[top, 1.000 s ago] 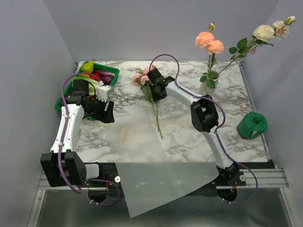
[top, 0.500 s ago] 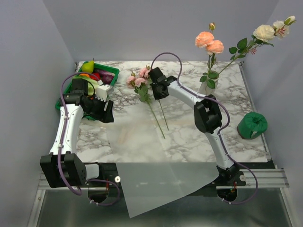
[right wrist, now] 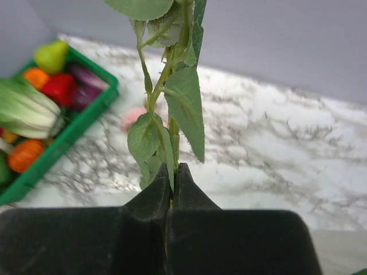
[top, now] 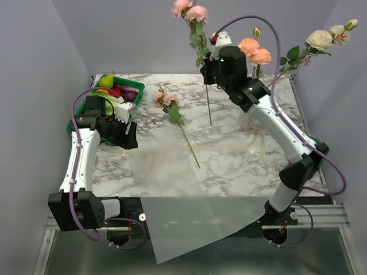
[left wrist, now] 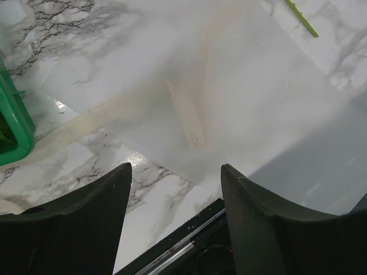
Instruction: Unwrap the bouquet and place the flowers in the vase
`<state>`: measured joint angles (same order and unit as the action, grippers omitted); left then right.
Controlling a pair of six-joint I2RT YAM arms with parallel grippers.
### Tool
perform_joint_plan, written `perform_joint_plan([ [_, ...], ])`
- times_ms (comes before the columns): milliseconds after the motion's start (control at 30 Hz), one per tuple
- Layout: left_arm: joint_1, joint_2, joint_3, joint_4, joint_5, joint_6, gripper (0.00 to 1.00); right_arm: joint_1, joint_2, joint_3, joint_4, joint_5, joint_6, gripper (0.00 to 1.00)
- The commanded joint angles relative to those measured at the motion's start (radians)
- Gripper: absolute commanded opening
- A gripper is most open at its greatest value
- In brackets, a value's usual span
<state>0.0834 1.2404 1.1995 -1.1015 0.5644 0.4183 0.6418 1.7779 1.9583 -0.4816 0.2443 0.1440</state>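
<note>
My right gripper is shut on the green stem of a pink rose and holds it upright, high above the back of the table. The right wrist view shows the jaws pinched on the leafy stem. A second pink rose lies on the marble with its stem pointing toward me. The vase, partly hidden behind my right arm, holds peach roses and a cream rose. My left gripper hangs open and empty over the table's left side.
The white wrapping sheet lies flat over the table's front edge, with a cream ribbon strip showing under it. A green tray of toy vegetables stands at the back left. A dark green pouch sits at the right.
The right gripper closed on one pink rose and lifted it from the table, up and to the right. The other rose stayed lying there. The left arm has not moved.
</note>
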Motion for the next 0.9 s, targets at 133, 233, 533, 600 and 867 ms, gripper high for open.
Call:
perform_joint_plan([
  [133, 0.006, -0.016, -0.017, 0.031, 0.037, -0.038, 0.73, 0.007, -0.417, -0.376, 0.446, 0.042, -0.276, 0.01],
  [233, 0.006, -0.004, -0.017, 0.035, 0.046, -0.039, 0.73, 0.006, -0.509, -0.439, 0.579, 0.172, -0.389, 0.01],
  [533, 0.004, 0.011, -0.021, 0.045, 0.060, -0.027, 0.72, -0.170, -0.594, -0.538, 0.790, 0.290, -0.457, 0.01],
  [600, 0.006, 0.007, -0.021, 0.040, 0.060, -0.021, 0.72, -0.220, -0.603, -0.582, 0.820, 0.279, -0.405, 0.01],
  [867, 0.006, 0.016, -0.009, 0.032, 0.063, -0.010, 0.73, -0.300, -0.560, -0.656, 0.923, 0.234, -0.405, 0.01],
])
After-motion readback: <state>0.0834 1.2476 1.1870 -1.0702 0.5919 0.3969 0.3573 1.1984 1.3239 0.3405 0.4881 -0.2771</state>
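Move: The right gripper, already shut on the lifted pink flower's stem, has the vase about 18 cm to its right and 2 cm back, its middle some 22 cm below. The orange roses in the vase rise 16 cm right, 2 cm ahead and 8 cm above the gripper. The other pink flower lies 8 cm left, level with it in reach and 33 cm below. From the left gripper, the vase is about 17 cm ahead, 43 cm right and 5 cm lower. Swing the right gripper some 24 cm to the right with the pink flower, raising it about 15 cm: draw back and climb first, then sweep sideways behind the orange roses until slightly right of the vase. Keep the fingers shut on the stem, tip them up roughly 40 degrees and turn them clockwise. ##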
